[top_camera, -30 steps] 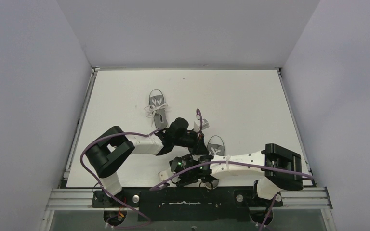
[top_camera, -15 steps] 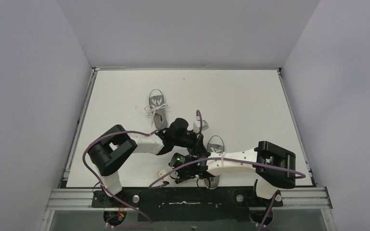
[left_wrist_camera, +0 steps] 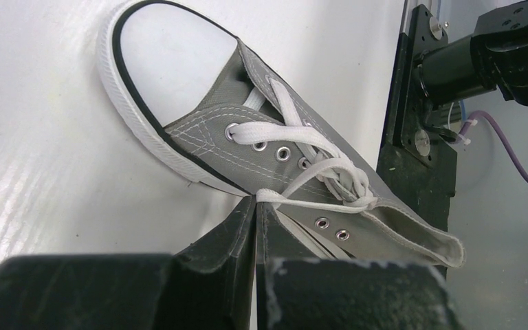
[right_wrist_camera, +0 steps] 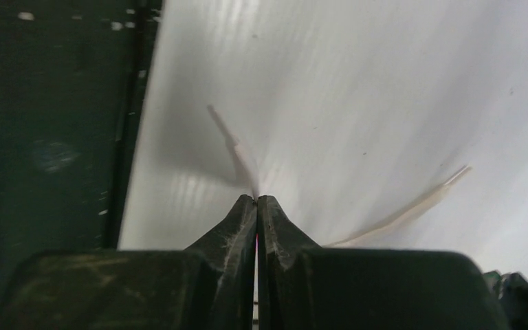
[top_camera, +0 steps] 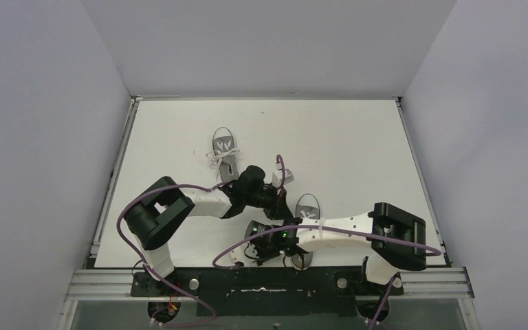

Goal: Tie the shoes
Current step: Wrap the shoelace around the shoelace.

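Observation:
One of the shoes (top_camera: 224,152) lies at the back left with its white laces splayed. The other grey shoe (left_wrist_camera: 282,148) lies near the front (top_camera: 308,205), partly under my right arm. My left gripper (left_wrist_camera: 256,199) is shut on a loop of this shoe's white lace (left_wrist_camera: 316,180) beside the eyelets. My right gripper (right_wrist_camera: 256,197) is shut on a thin lace end (right_wrist_camera: 237,148) just above the table, near the front edge. A second lace strand (right_wrist_camera: 412,205) trails to its right. In the top view both grippers (top_camera: 282,204) (top_camera: 251,251) are crowded at the near shoe.
The black mounting rail (top_camera: 275,283) runs along the front edge, close behind my right gripper, and shows as a dark strip (right_wrist_camera: 55,124) on the left. White walls enclose the white table (top_camera: 357,144) on three sides. Purple cables (top_camera: 179,192) loop over both arms.
My right gripper has closed from open onto the lace end, and it has shifted slightly toward the front. The left gripper has stayed shut on the lace loop.

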You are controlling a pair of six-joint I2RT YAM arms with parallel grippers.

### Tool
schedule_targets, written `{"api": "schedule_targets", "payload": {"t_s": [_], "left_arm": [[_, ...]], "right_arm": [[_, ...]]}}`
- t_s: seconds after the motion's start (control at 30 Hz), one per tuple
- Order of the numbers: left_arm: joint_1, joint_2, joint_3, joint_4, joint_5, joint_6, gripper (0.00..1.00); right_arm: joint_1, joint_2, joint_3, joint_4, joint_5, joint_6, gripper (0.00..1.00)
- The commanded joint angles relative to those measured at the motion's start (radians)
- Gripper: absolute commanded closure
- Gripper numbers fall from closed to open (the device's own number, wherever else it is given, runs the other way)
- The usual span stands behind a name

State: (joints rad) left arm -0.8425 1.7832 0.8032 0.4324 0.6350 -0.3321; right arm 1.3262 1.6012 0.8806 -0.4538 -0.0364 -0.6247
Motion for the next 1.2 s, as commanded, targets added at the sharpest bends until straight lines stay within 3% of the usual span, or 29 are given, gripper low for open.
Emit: {"api": "schedule_targets", "payload": {"t_s": [0.0,0.17,0.37,0.47,0.67,0.9,1.07,1.17], "left_arm": [[0.022,-0.031,0.014,0.036,0.030,-0.003,1.00],[0.024,-0.033,0.014,0.066,0.034,-0.035,1.00],[0.012,-0.058,-0.021,0.122,0.030,-0.085,1.00],[-0.012,-0.086,-0.039,0.117,0.010,-0.092,1.00],[-0.055,-0.157,-0.103,0.133,-0.067,-0.113,1.00],[-0.079,-0.190,-0.135,0.146,-0.121,-0.122,1.00],[-0.084,-0.174,-0.140,0.166,-0.126,-0.131,1.00],[-0.084,-0.171,-0.142,0.166,-0.116,-0.132,1.00]], "right_arm": [[0.041,-0.121,0.063,-0.105,-0.056,0.209,1.00],[0.041,-0.320,0.001,-0.051,-0.032,0.566,1.00],[0.023,-0.597,-0.073,-0.066,0.233,1.082,1.00],[-0.015,-0.681,-0.090,-0.140,0.329,1.309,1.00],[-0.183,-0.715,-0.089,-0.353,0.322,1.666,1.00],[-0.255,-0.705,-0.116,-0.762,0.343,2.196,1.00],[-0.311,-0.663,-0.204,-0.778,0.355,2.214,1.00],[-0.398,-0.591,-0.257,-0.650,0.274,2.018,0.99]]}}
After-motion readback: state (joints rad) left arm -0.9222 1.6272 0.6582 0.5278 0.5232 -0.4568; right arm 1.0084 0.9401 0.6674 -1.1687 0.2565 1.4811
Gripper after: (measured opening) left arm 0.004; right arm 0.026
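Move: From the right hand, low on the shoe's left side with a lace end already pinched, the knot lies about 8 cm right, 3 cm ahead and 3 cm up. The lace held by the left fingers is some 9 cm ahead and 5 cm right; the shoe's heel is 5 cm back and 8 cm right. A loose lace tail lies about 5 cm straight ahead. From the left hand the knot is about 5 cm back and 2 cm right, slightly lower. Up and slightly back first, then over the shoe near the knot and down its right side, the right hand carries its pinched lace end, climbing about 15 cm and ending some 18 cm to the right as it swivels some 135 degrees clockwise. The left hand keeps its lace pinched and eases back towards the knot and up, a few centimetres. ##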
